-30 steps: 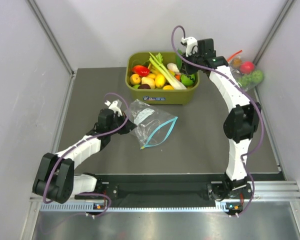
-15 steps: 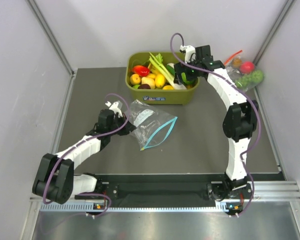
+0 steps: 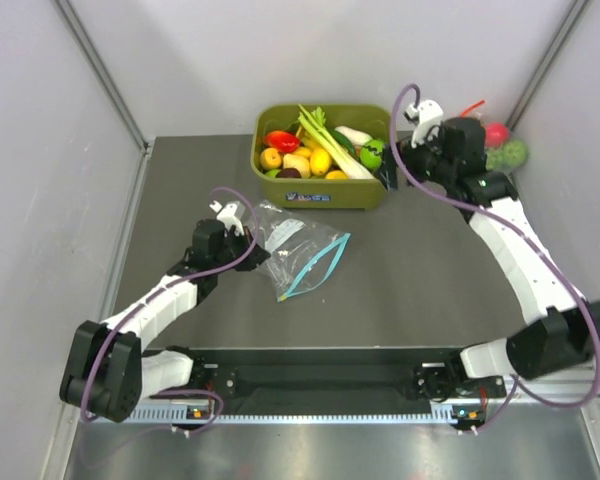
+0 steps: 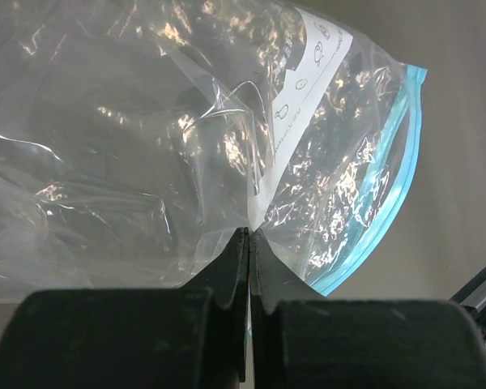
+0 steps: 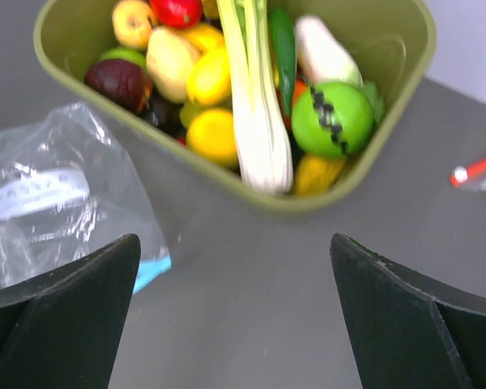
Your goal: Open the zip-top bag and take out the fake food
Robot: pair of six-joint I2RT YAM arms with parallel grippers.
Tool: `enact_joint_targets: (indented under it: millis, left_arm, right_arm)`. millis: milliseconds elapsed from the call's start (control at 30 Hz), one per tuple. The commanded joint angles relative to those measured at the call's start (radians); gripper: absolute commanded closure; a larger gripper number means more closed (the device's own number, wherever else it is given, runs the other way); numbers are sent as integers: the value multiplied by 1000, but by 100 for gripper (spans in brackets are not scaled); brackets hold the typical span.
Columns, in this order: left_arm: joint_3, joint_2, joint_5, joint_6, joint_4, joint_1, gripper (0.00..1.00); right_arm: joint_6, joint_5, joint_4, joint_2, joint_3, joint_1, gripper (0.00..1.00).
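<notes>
The zip-top bag lies crumpled on the dark table, its blue-green zip strip gaping, and it looks empty. My left gripper is shut on the clear plastic at the bag's left end; in the left wrist view its jaws pinch a fold of the bag. The fake food lies in the olive bin: the leek, the white radish and a dark green piece. My right gripper hangs open over bare table just off the bin's right front corner, with nothing between its fingers.
The bin also holds red, yellow and orange toy fruits and a green ball. A second clear bag with a red zip strip and more toy fruit lies at the back right. Grey walls close in both sides of the table.
My right gripper has opened and pulled back to the right from above the bin. The left gripper keeps its hold on the bag, which has shifted slightly.
</notes>
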Motion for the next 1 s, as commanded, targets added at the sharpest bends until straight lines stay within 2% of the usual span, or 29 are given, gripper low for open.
enact_joint_targets:
  millis: [0,100,200,233,367,433,467,533,667,800,900,967]
  left_arm:
    - [37,-28,-6,37,-26,-1,100]
    - [41,-26,-3,48,-43,-1,99]
    - [49,-23,2,60,-71,-1,92]
    - [57,-20,5,65,-86,-1,81]
    - [83,-26,-6,92,-216,-3,55]
    - [94,-34,-12,92,-282,-3,34]
    - [98,-37,-9,86,-304,-1,32]
    - [123,-49,-6,77,-388,-3,22]
    - [169,-115,-65,79,-550,-3,17]
    - [279,-213,-258,92,-701,-3,16]
    - [340,-285,-436,88,-703,-3,15]
    - [357,-308,-496,109,-668,-3,13]
  right_arm:
    - [56,80,72,-144,-139,-8,0]
    - [88,152,83,-258,-274,-14,0]
    - [120,172,82,-327,-360,-28,0]
    - [119,174,79,-336,-384,-28,0]
    - [122,188,56,-364,-421,-37,0]
    - [122,188,53,-367,-432,-39,0]
    - [120,191,51,-365,-433,-40,0]
    - [119,192,51,-362,-433,-40,0]
    - [117,189,51,-356,-427,-42,0]
    - [117,191,50,-356,-426,-43,0]
    - [117,203,54,-368,-429,-45,0]
    - [123,223,57,-387,-433,-45,0]
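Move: Pinched at its near-left part, the zip-top bag has its middle roughly 6 cm right and 2 cm ahead of the left hand, about 6 cm below. The green bin is some 22 cm ahead and 13 cm right of that hand. From the empty right hand, the bag is around 9 cm back, 22 cm left and 27 cm down; the bin is 11 cm ahead, 14 cm left, and the red-zip bag 14 cm ahead, 21 cm right. Letting go of the emptied bag, the left hand eases back about 4 cm and slightly down while its fingers spread wide, then lifts some 9 cm and swings left, clear of the plastic, turning a little counter-clockwise. The right hand, still open, backs away from the bin, rightward and down about 7 cm, turns slightly clockwise, then holds there. ##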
